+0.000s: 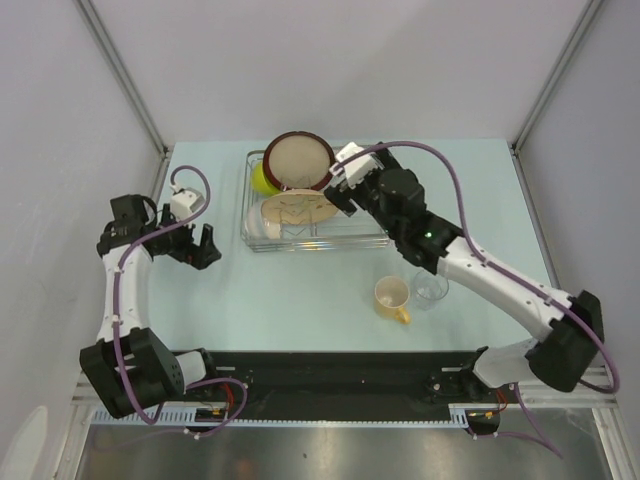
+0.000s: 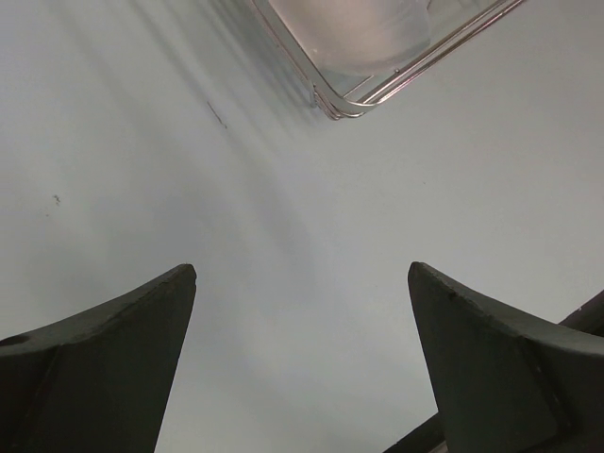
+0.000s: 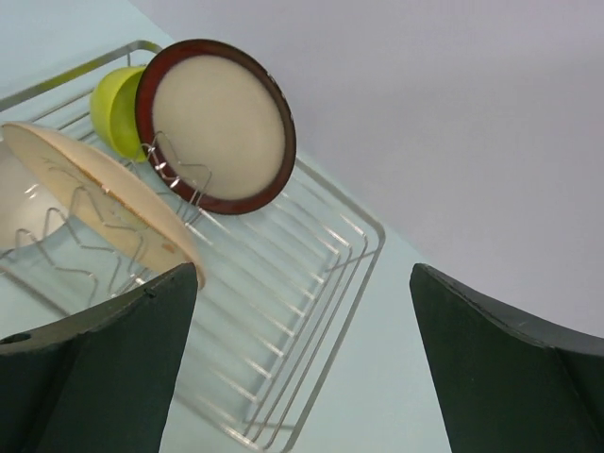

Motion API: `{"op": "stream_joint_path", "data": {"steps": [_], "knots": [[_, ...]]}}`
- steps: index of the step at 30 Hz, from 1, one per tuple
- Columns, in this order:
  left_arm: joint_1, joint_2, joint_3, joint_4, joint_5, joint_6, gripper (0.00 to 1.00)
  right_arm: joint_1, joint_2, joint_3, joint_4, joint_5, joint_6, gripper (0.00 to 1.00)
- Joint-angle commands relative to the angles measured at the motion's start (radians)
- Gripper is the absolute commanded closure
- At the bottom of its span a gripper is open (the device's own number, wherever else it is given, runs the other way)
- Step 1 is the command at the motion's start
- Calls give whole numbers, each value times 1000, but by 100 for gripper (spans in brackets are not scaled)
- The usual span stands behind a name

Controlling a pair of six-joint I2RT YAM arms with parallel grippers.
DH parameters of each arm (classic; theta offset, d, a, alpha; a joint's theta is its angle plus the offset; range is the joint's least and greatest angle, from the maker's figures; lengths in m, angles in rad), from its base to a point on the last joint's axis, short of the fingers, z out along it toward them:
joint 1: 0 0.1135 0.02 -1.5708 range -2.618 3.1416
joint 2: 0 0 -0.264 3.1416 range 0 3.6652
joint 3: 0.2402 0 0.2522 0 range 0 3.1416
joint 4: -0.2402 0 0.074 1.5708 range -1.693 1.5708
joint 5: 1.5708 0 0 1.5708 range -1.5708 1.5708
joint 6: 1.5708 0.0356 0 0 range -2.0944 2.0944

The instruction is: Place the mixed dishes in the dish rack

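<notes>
The dish rack (image 1: 372, 238) stands at the back middle of the table. In it the dark-red-rimmed plate (image 1: 299, 161) stands upright, with the lime-green bowl (image 1: 263, 180) to its left, the leafy beige plate (image 1: 293, 208) leaning in front and the white bowl (image 1: 256, 224) at the left end. The pale yellow mug (image 1: 392, 296) and the clear glass (image 1: 431, 289) sit on the table in front of the rack. My right gripper (image 1: 337, 192) hangs open over the rack's right half, beside the plates, holding nothing. My left gripper (image 1: 200, 247) is open over bare table left of the rack.
In the right wrist view the red-rimmed plate (image 3: 215, 123), green bowl (image 3: 115, 109) and leafy plate (image 3: 104, 198) fill the rack's left part; its wire floor (image 3: 283, 311) lies under my gripper (image 3: 302, 274). The left wrist view shows the rack's corner (image 2: 340, 99).
</notes>
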Motion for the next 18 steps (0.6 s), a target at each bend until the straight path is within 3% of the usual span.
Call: {"op": "stream_joint_path", "data": {"steps": [1,10,14,18], "knots": [[-15,-37,65,-24,45,16,0,2,-84,24,-325,20,287,0],[-53,-59,160,-73,36,9,0,30,-230,-65,-676,-14,574,0],[-101,-57,197,-76,24,-19,0,102,-261,-119,-806,-34,680,0],[-118,-73,195,-61,18,-45,0,200,-284,-172,-833,-35,778,4]]}}
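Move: The mug stands about 12 cm back and 9 cm to the right of the right hand, some 29 cm below. The clear glass is about 9 cm to the right of the mug and 1 cm farther out. The patterned plate stands in the rack, 7 cm ahead of the right hand, 12 cm to its left and 19 cm down. From the left hand, the mug lies some 39 cm to the right, 3 cm back and 12 cm lower. Towards the mug, touching nothing, the empty right hand draws back from the rack, sinks and eases to the right, nearly 20 cm in all, tipping its fingers down some 40 degrees and keeping them wide open. The empty left hand rises about 6 cm beside the rack, drifting a little to the right, fingers still open. ##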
